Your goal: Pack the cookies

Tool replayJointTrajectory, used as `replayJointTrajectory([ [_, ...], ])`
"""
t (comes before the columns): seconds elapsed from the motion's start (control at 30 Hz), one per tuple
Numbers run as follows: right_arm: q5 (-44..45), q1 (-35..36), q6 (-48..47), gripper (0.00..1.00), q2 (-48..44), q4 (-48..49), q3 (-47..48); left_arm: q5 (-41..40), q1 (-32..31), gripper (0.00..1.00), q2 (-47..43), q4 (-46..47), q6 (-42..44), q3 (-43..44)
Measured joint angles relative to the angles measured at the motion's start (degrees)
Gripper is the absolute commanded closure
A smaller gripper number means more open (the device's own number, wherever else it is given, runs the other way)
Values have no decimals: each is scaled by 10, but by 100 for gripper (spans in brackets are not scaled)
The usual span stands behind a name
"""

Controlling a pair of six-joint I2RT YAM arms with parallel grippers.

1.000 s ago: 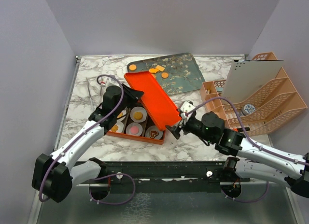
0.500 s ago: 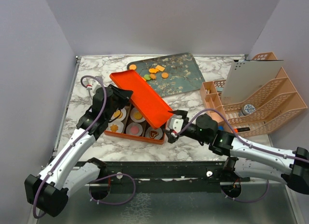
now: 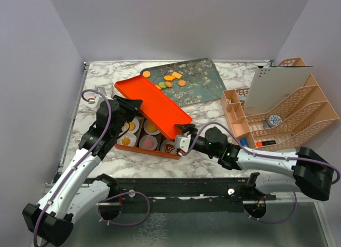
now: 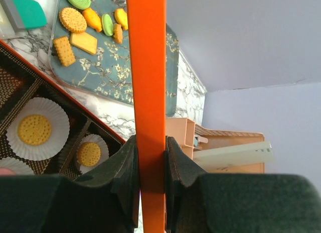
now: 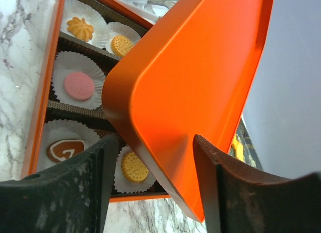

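Observation:
An orange lid (image 3: 154,106) hangs tilted over the orange compartment box (image 3: 143,151). My left gripper (image 3: 128,104) is shut on the lid's left edge, and the left wrist view shows both pads pressed on that lid (image 4: 146,67) at the left gripper (image 4: 151,157). My right gripper (image 3: 181,142) stands open with a finger on each side of the lid's near right corner (image 5: 200,67), the right gripper (image 5: 154,141) gripping nothing. Cookies (image 5: 78,86) lie in white paper cups in the box. More cookies (image 3: 171,77) lie loose on the teal floral tray (image 3: 205,84), and these loose cookies (image 4: 73,19) also show in the left wrist view.
Pink lattice file racks (image 3: 287,116) with a white board (image 3: 277,90) leaning on them fill the right side. A teal block (image 4: 25,12) lies left of the tray. Grey walls close the table on three sides.
The left gripper has swung the lid leftward and up over the box. The right gripper has moved left to the lid's near corner and its jaws have narrowed.

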Motion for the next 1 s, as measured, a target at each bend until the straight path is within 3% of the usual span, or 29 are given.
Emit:
replayJointTrajectory([
  [0.2,23,0,-3,49,31,86,-20,2,0,100,-14,0,-6,0],
  [0.37,31,0,4,55,33,149,-22,4,0,92,-32,-1,-14,0],
  [0.6,31,2,42,87,33,133,-10,-3,2,71,-42,-1,-22,0],
  [0.83,24,6,111,90,29,98,20,-36,3,50,-65,-20,25,0],
  [1.0,16,7,223,99,19,50,67,-78,2,37,-120,-7,137,0],
])
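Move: The orange lid is already gripped by the left hand on its left long edge; its middle lies about 6 cm right of that hand and 4 cm below. From the right hand the lid's middle is some 9 cm ahead, 11 cm left and 5 cm up, its near right end already between the open fingers. The cookie box is centred roughly 14 cm left, 2 cm ahead and 15 cm below the right hand; the heart cookie sits 4 cm left, 3 cm back and 16 cm below. The right hand edges slightly forward and up as its fingers close on the lid's near right end, then carries that end up, some 5 cm in all, drifting left over the box while the wrist turns about 25 degrees and the fingertips tip upwards. The left hand first keeps its grip while easing up and a little back, then, once the right fingers are nearly shut, opens to let go and draws off up, left and slightly back, tilting its fingers up. ##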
